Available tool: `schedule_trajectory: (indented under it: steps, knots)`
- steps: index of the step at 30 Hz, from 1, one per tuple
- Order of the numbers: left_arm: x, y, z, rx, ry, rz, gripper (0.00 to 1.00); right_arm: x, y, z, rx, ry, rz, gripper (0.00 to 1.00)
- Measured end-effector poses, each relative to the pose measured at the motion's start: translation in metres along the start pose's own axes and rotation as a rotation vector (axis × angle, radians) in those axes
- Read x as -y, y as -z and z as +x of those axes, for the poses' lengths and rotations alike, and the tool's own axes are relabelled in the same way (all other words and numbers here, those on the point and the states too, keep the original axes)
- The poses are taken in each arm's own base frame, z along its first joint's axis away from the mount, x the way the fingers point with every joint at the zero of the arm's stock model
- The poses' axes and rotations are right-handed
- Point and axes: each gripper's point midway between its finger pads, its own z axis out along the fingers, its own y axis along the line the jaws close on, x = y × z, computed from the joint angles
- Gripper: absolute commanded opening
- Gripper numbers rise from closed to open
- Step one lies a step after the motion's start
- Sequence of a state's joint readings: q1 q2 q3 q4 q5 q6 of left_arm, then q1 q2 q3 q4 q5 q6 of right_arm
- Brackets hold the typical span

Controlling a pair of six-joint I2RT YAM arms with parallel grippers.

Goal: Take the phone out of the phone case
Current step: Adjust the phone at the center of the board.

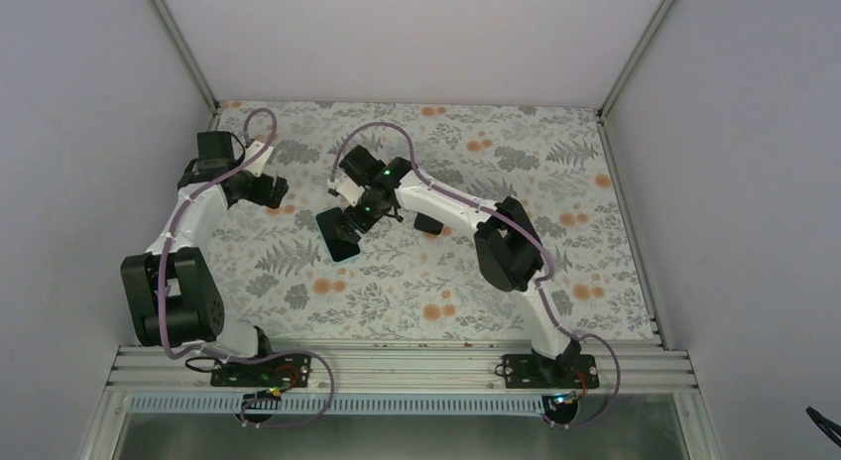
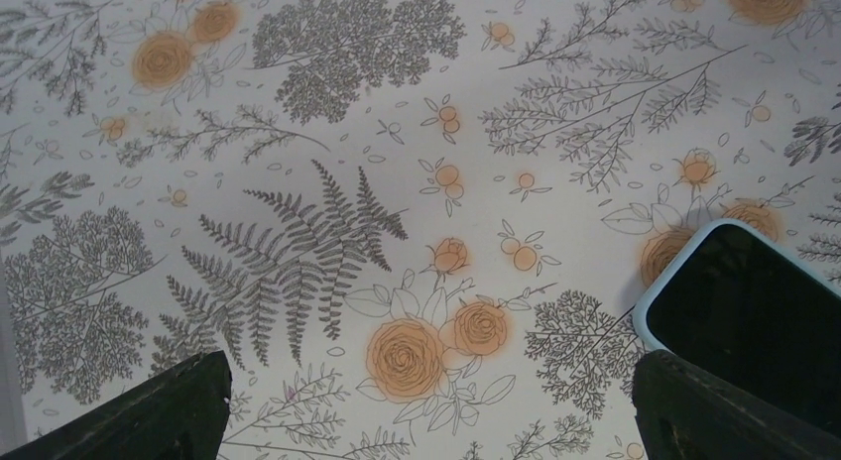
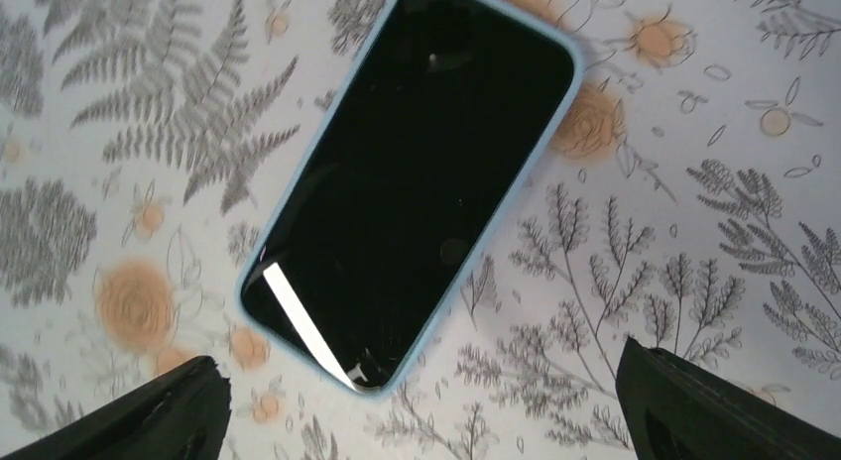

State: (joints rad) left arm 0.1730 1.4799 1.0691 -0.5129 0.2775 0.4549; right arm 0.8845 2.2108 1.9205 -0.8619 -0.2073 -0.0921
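The phone (image 3: 417, 177) lies flat on the floral cloth, black screen up, inside a light blue phone case (image 3: 372, 391) whose rim shows all round it. My right gripper (image 3: 421, 420) hovers open over the phone's right side, with nothing between its fingers. In the top view the phone (image 1: 337, 237) sits left of mid-table under the right gripper (image 1: 357, 217). My left gripper (image 1: 278, 190) is open to the phone's left, above the cloth. In the left wrist view, one corner of the phone (image 2: 754, 321) and the case (image 2: 645, 301) shows by the right finger (image 2: 724, 415); the left gripper (image 2: 426, 420) holds nothing.
The floral cloth (image 1: 298, 282) covers the table, with grey walls on three sides and a metal rail (image 1: 397, 366) at the near edge. A small black shape (image 1: 428, 223) sits beside the right arm's forearm.
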Motion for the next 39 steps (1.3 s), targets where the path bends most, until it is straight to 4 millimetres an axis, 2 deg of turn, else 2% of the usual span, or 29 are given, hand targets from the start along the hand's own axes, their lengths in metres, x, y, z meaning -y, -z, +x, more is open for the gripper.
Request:
schedule_trajectory:
  steps: [5, 10, 16, 22, 28, 33, 39]
  knots:
    - [-0.001, 0.001, 0.006, -0.005, 0.01, -0.02, 1.0, 0.001, -0.018, -0.016, 0.033, -0.134, 0.017, 1.0]
    - [-0.003, 0.007, 0.001, 0.015, 0.016, -0.042, 1.0, -0.002, -0.039, -0.012, 0.014, -0.192, 0.025, 1.0]
    - [-0.002, 0.006, 0.006, 0.009, 0.026, -0.046, 1.0, -0.009, -0.063, 0.0, -0.031, -0.212, 0.019, 1.0]
    - [-0.005, 0.002, 0.01, -0.009, 0.036, -0.058, 1.0, -0.018, -0.067, 0.002, -0.041, -0.186, -0.005, 1.0]
    - [-0.009, 0.001, 0.017, -0.032, 0.04, -0.082, 1.0, -0.031, -0.067, 0.014, -0.06, -0.132, -0.079, 1.0]
    - [-0.01, 0.001, 0.017, -0.033, 0.041, -0.087, 1.0, -0.055, -0.06, 0.028, -0.09, -0.085, -0.215, 1.0]
    - [-0.011, 0.002, 0.018, -0.033, 0.041, -0.091, 1.0, -0.09, -0.057, 0.034, -0.093, -0.006, -0.372, 1.0]
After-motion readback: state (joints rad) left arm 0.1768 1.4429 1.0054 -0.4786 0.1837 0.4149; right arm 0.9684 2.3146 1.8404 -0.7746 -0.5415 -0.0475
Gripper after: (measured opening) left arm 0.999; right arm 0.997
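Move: The blue-rimmed phone lies slanted on the board, its far end leaning left; its middle is about 6 cm to the right hand's left, roughly 1 cm nearer the base and some 8 cm below. The bare black phone, half hidden under the right forearm, lies about 17 cm to that hand's right and 6 cm farther out. From the idle left hand, the blue-rimmed phone is some 16 cm to the right, 9 cm back and 13 cm down. With fingers kept wide open, the right hand sinks about 6 cm while sliding some 4 cm left to the blue-rimmed phone, turning roughly 10 degrees clockwise on the way. Staying low, it then draws back about 9 cm towards the base, its wrist turning back counter-clockwise and the fingertips swinging towards the base, the forward finger ending against the phone's right long edge near its near end. ##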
